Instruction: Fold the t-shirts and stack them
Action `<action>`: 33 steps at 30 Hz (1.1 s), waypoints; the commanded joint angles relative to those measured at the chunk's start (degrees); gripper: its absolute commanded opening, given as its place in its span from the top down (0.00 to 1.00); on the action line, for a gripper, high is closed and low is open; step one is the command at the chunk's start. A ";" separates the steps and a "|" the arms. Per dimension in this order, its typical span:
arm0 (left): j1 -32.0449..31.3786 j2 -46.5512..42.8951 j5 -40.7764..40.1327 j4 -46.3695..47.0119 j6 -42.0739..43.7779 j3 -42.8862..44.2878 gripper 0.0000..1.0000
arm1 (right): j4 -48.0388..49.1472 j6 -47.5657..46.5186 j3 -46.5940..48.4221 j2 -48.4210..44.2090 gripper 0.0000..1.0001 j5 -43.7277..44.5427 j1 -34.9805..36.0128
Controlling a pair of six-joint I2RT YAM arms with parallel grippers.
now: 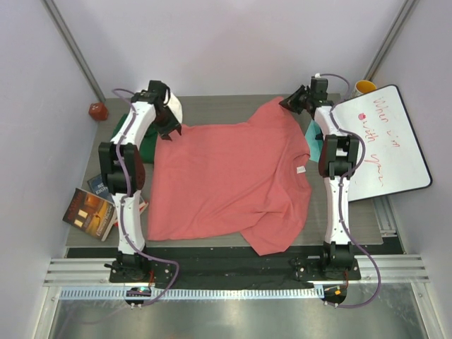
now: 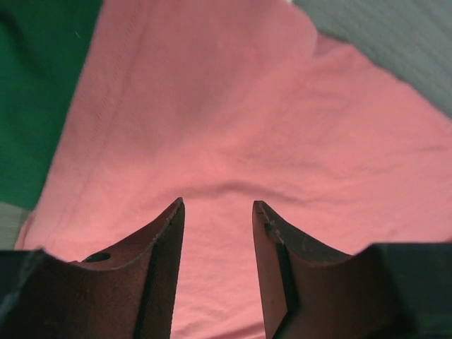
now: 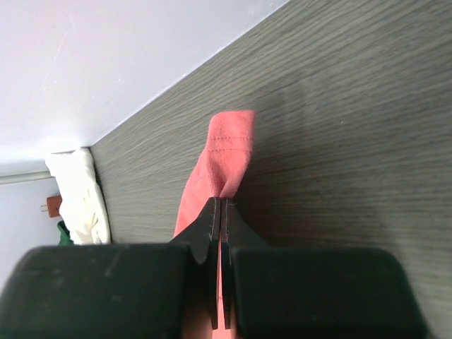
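The salmon-pink t-shirt lies spread across the middle of the table, its white neck label at the right. At the shirt's far left corner my left gripper hangs just above the pink cloth, jaws open with nothing between them. My right gripper is at the far right corner, shut on the pink sleeve hem. A dark green t-shirt lies under the left arm and shows as green cloth in the left wrist view. The cream-white t-shirt lies bunched by the back wall.
A whiteboard with red writing leans at the right, a yellow cup behind it. Books overhang the table's left edge. A red object sits at the far left. The grey wood tabletop runs to the back wall.
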 commanded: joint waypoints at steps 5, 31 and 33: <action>5.14 5.06 0.46 8.39 -3.46 6.77 0.55 | -0.42 -1.43 -7.17 -9.10 0.99 -0.74 0.75; 10.94 13.51 6.52 15.94 -5.84 11.70 0.55 | -2.97 -5.21 -13.68 -15.08 0.99 0.93 0.75; 10.94 13.42 6.61 16.12 -5.75 11.53 0.56 | -2.97 -5.03 -13.77 -15.17 0.99 1.01 0.75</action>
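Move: The left hand, open and empty, goes for the red t-shirt's far left corner, about 11 cm ahead, 8 cm to its left and 7 cm below. From that hand the white t-shirt lies some 18 cm ahead and 9 cm left, the green one about 4 cm ahead and 16 cm left, both roughly 8 cm lower. The right hand already holds the shirt's far right end; from it the left corner is about 40 cm left, 8 cm back and 4 cm below. Still pinching the red t-shirt's far right end, the right hand draws it back about 4 cm towards the robot. The left hand, fingers staying part open, sweeps some 10 cm forward and 8 cm left to the shirt's far left corner, turning slightly counter-clockwise and tipping its fingers outward, then sinks about 3 cm with the corner between its fingertips; touch can't be made out. ##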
